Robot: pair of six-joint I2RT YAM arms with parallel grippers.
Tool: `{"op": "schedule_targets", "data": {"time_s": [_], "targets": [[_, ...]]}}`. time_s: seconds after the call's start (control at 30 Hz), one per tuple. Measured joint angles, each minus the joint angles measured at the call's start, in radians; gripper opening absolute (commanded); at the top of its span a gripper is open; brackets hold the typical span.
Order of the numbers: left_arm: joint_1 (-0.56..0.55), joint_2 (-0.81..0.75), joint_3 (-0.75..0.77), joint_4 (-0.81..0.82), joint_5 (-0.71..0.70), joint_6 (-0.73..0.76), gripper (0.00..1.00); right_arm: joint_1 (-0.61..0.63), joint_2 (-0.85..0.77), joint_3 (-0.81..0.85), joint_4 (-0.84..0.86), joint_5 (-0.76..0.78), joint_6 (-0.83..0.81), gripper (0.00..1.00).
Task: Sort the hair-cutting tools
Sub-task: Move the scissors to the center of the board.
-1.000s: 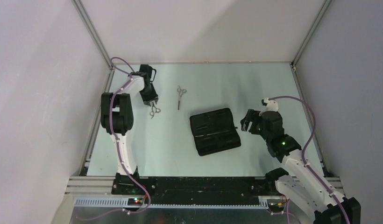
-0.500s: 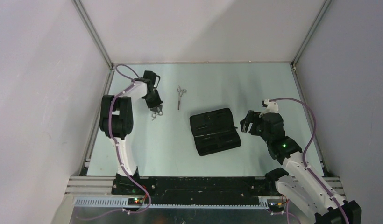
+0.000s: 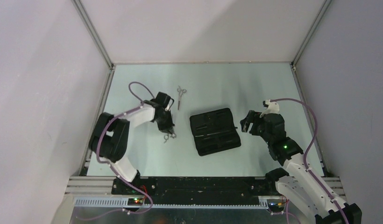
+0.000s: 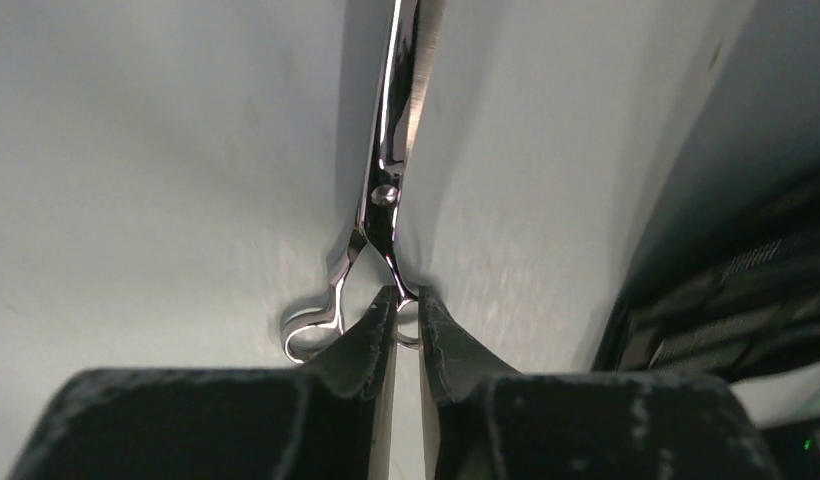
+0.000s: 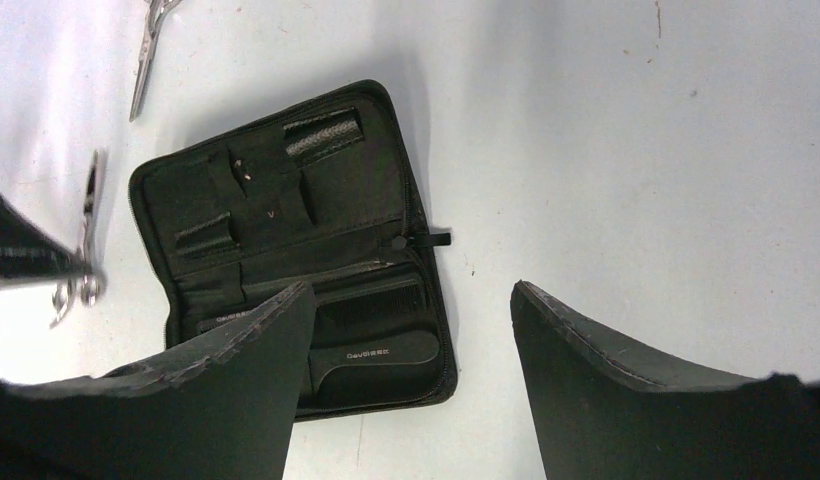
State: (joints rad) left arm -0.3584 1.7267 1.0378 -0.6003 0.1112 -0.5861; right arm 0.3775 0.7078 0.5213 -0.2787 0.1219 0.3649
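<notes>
My left gripper (image 3: 167, 129) is shut on one handle shank of a pair of slim silver scissors (image 4: 384, 190), left of the open black pouch (image 3: 214, 130). In the left wrist view the blades point away from the fingers (image 4: 378, 320) and one finger ring (image 4: 304, 335) sticks out to the left. A second pair of scissors (image 3: 180, 95) lies on the table farther back. A black comb (image 5: 376, 345) sits in the pouch's near half. My right gripper (image 5: 411, 290) hangs open just right of the pouch, holding nothing.
The pouch (image 5: 286, 200) lies unzipped and flat with several empty elastic loops in its far half and a zip pull (image 5: 438, 238) at its right edge. Metal frame rails (image 3: 94, 37) and grey walls border the table on three sides.
The left arm has swung from the back-left corner toward the pouch, carrying the scissors along, and its jaws have narrowed on the handle. The right arm has stayed put.
</notes>
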Motion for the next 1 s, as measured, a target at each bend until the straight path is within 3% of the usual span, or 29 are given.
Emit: {"op": "schedule_targets", "data": {"time_s": [0.2,0.37,0.43,0.6,0.73,1.0], "targets": [[-0.119,-0.211,-0.248,0.045,0.047,-0.113,0.32,0.000,-0.007,0.000,0.000,-0.014,0.000,0.76],[-0.164,-0.309,-0.300,0.035,0.048,-0.165,0.57,0.000,-0.027,0.000,-0.002,-0.031,0.000,0.76],[-0.164,-0.349,-0.277,0.003,0.014,-0.161,0.62,0.000,-0.040,0.000,-0.002,-0.036,0.000,0.76],[-0.164,-0.351,-0.112,-0.063,-0.110,-0.097,0.63,0.000,-0.072,0.000,-0.007,-0.052,0.001,0.76],[-0.164,-0.251,0.000,-0.067,-0.177,-0.023,0.63,0.000,-0.099,0.000,-0.034,-0.062,0.006,0.76],[-0.140,-0.050,0.081,-0.080,-0.251,0.084,0.61,0.000,-0.181,0.000,-0.122,-0.076,0.027,0.75]]}}
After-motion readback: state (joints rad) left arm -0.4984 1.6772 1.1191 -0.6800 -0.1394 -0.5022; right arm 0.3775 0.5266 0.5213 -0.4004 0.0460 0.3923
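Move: My left hand has the scissors by one finger ring, their middle about 4 cm ahead and 1 cm right of it, lying on the board. The spot I drag towards is roughly 8 cm back and 2 cm right. The open black case stands some 19 cm to my right, nearly level with me; the second scissors lie about 19 cm ahead and 5 cm right. From my right hand the scissors are some 29 cm left, 5 cm ahead and 15 cm below. Keeping my left hand low, I go on dragging the scissors by the ring back towards my base, about 9 cm of hand travel, easing a little right. Then I spread the fingers wide to let go, rise some 7 cm and arc forward past my starting place, sinking again about 4 cm, fingers open. My right hand backs off 3 cm and lifts 2 cm, still open. ##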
